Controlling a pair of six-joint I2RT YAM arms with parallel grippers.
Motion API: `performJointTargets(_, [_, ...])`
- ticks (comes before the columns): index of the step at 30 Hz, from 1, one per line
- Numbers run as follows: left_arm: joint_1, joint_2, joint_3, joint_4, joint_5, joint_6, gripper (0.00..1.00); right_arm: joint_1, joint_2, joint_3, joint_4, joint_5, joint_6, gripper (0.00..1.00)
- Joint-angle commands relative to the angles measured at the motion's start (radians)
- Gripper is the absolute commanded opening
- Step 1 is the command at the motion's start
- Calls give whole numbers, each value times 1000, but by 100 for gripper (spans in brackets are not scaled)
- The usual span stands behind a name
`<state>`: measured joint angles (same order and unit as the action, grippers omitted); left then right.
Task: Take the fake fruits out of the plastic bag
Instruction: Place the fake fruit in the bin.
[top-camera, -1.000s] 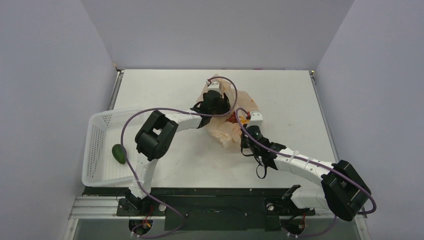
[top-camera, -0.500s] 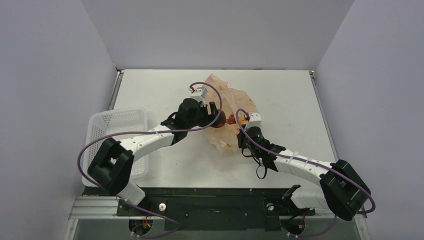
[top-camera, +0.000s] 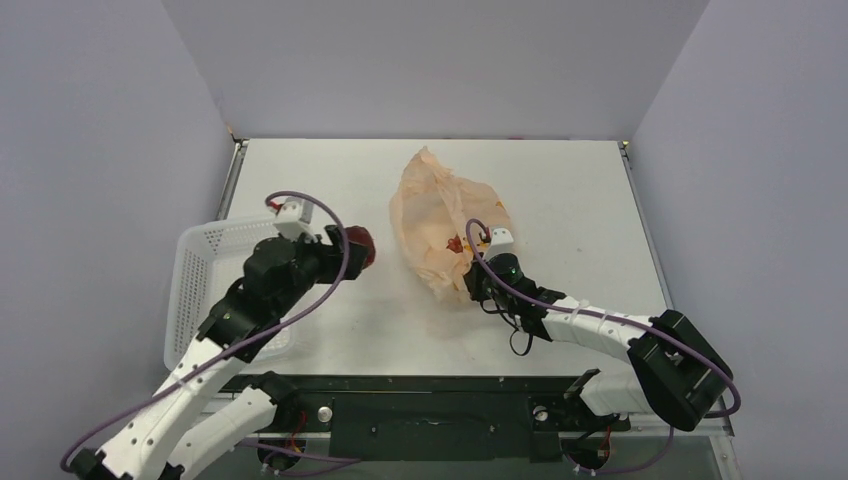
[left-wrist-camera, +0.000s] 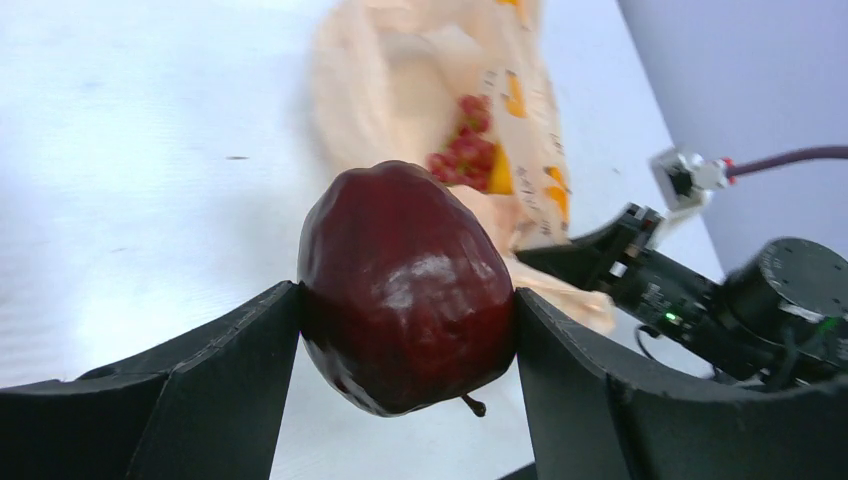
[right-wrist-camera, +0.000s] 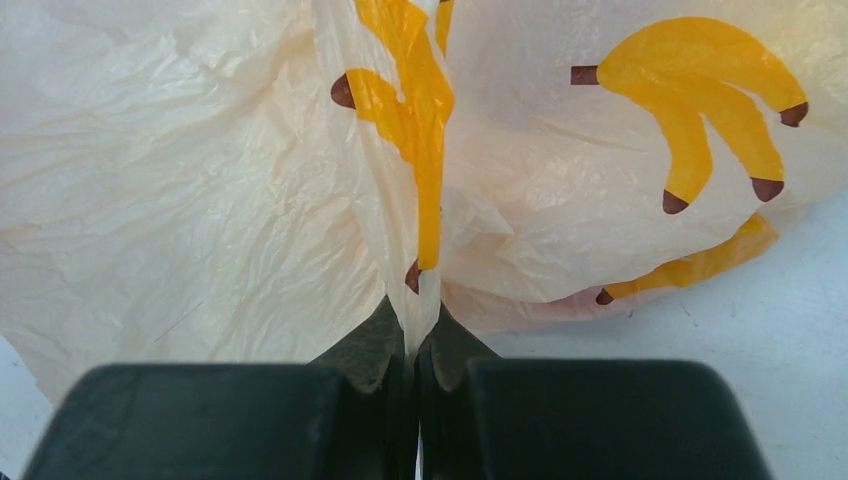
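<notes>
A dark red round fake fruit (left-wrist-camera: 408, 285) sits clamped between both fingers of my left gripper (top-camera: 358, 247), held above the table between the white basket and the bag. The peach-orange plastic bag (top-camera: 440, 218) lies crumpled at the table's middle, and a cluster of tiny red berries (left-wrist-camera: 462, 155) shows inside its mouth. My right gripper (top-camera: 470, 287) is shut on a fold of the bag's near edge (right-wrist-camera: 418, 290), pinching the thin film between its fingertips. Yellow banana prints (right-wrist-camera: 700, 110) cover the bag.
A white plastic mesh basket (top-camera: 215, 265) stands at the left edge of the table, partly hidden under my left arm. The purple cable of the right arm (top-camera: 478, 262) loops over the bag's near side. Grey walls enclose the table on three sides.
My left arm has drawn back out of the bag and swung left toward the basket with the dark red fruit. The bag still lies crumpled. The right gripper stays shut on the bag.
</notes>
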<state>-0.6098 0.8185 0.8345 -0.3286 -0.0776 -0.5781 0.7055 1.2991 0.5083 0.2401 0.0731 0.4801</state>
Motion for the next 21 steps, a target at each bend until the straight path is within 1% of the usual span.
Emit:
performJointTargets(1, [80, -171, -9, -303, -245, 56, 49, 1, 2, 10, 75, -47, 4, 0])
performJointTargets(2, [95, -187, -1, -341, -295, 60, 51, 2, 4, 11, 77, -51, 4, 0])
performJointTargets(4, [142, -204, 12, -370, -347, 83, 52, 2, 7, 13, 77, -54, 5, 0])
performJointTargets(6, [196, -184, 25, -371, -373, 111, 52, 3, 9, 14, 71, -50, 3, 0])
performJointTargets(8, [288, -137, 37, -352, -368, 150, 51, 2, 8, 17, 67, -48, 2, 0])
performJointTargets(9, [314, -99, 41, -327, -361, 172, 51, 3, 8, 18, 66, -48, 1, 0])
performJointTargets(10, [376, -81, 42, -313, -322, 191, 51, 2, 7, 18, 65, -48, -1, 0])
performJointTargets(11, [409, -43, 40, -283, -270, 195, 50, 2, 7, 19, 63, -48, -2, 0])
performJointTargets(12, [486, -25, 38, -263, -240, 199, 49, 2, 5, 18, 61, -44, -5, 0])
performJointTargets(13, [529, 7, 37, -235, -170, 198, 49, 2, 4, 19, 57, -43, -6, 0])
performJointTargets(14, [608, 22, 41, -224, -134, 195, 48, 3, 2, 18, 56, -38, -7, 0])
performJointTargets(15, [645, 51, 47, -203, -84, 192, 47, 2, 0, 18, 55, -35, -8, 0])
performJointTargets(16, [699, 78, 48, -189, -72, 188, 47, 2, -1, 16, 56, -34, -9, 0])
performJointTargets(18, [747, 131, 57, -159, -61, 194, 46, 3, -1, 17, 55, -33, -11, 0])
performJointTargets(21, [769, 219, 78, -129, -75, 213, 46, 3, 7, 22, 50, -35, -12, 0])
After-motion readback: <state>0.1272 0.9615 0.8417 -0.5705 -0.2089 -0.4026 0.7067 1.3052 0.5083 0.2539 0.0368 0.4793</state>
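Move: The bin the dark red fruit is bound for has its middle about 31 cm to the left hand's left, level with it front to back and 21 cm below. The green fruit in the bin lies 30 cm left and 3 cm back; the open bag lies 14 cm ahead and 18 cm right. From the right hand, the bin is some 52 cm left. Left hand, still gripping the dark red fruit, swings about 24 cm left over the bin, sinking 9 cm. ##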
